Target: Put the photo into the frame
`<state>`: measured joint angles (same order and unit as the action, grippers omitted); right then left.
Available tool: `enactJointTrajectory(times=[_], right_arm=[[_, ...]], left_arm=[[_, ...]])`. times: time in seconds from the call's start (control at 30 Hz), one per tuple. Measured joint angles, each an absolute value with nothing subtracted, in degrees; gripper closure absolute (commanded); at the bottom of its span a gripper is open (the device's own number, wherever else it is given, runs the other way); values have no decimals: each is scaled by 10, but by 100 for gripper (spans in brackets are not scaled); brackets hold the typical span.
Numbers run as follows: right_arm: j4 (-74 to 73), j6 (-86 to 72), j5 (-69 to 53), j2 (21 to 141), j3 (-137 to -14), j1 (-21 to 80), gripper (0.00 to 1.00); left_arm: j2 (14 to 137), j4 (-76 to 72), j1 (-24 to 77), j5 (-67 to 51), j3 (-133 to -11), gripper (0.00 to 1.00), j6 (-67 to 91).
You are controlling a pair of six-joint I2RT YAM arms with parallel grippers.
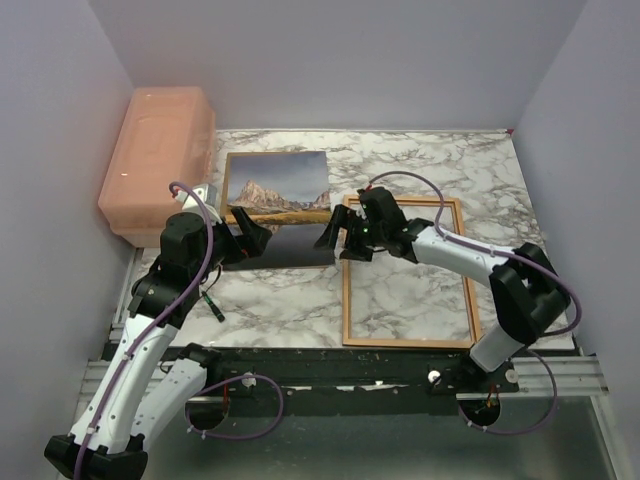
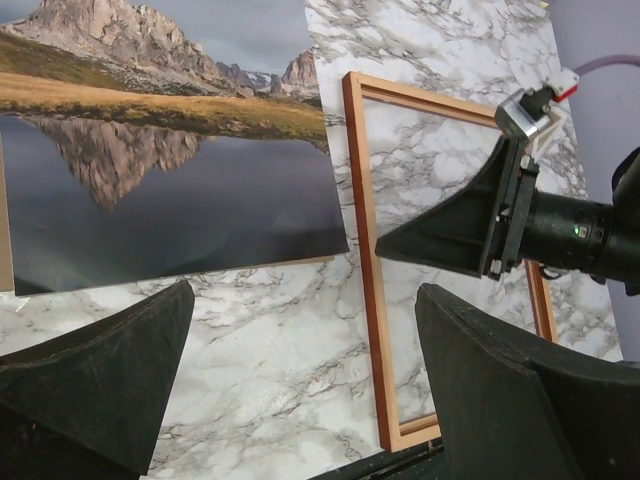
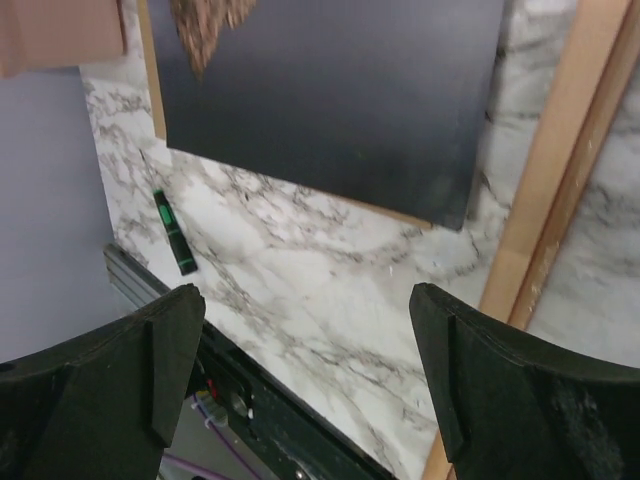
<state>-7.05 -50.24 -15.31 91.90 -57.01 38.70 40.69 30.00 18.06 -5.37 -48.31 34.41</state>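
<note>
The photo, a mountain mirrored in a lake, lies face up on a brown board at the back middle of the marble table. The frame lies flat just right of it, showing marble through its pane. My left gripper hovers open over the photo's near left part. My right gripper hovers open at the photo's near right corner, over the frame's left rail. In the left wrist view the photo, the frame and the right gripper show beyond my open left gripper. The right gripper holds nothing; the photo and frame lie ahead of it.
A pink translucent box stands at the back left. A green and black marker lies on the marble near the left arm, also the marker in the right wrist view. A dark rail runs along the near table edge. The brown board's edge peeks from under the photo.
</note>
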Motion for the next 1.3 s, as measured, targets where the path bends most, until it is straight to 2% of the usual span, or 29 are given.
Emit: enactJointTrajectory(times=[0.3,0.53,0.9,1.3], right_arm=[[-77,-480,-137,1048,-705,387,8],[-135,-460,-90,1118,-772,387,9],[-192,-439,-46,1155,-799,387,8],[-141,-466,-87,1154,-781,386,8]], left_arm=[[410,308,181,-51,-486,6,334],[418,315,181,-51,-493,6,327],[436,315,181,-52,-493,6,327],[438,315,181,-52,-493,6,327]])
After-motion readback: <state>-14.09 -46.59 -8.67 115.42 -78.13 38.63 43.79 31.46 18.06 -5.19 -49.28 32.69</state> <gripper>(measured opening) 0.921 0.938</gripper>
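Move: The photo lies flat below the open right hand, its middle about 17 cm ahead, 12 cm to the left and 10 cm down, its near right corner just ahead. The empty frame's middle is some 18 cm to the right and 2 cm ahead; the green screwdriver lies 29 cm left and 9 cm back. From the left hand the photo is about 19 cm ahead, 3 cm right and 24 cm down. The right hand, open, reaches forward about 7 cm and slightly left, then sinks as far to the photo's right edge. ##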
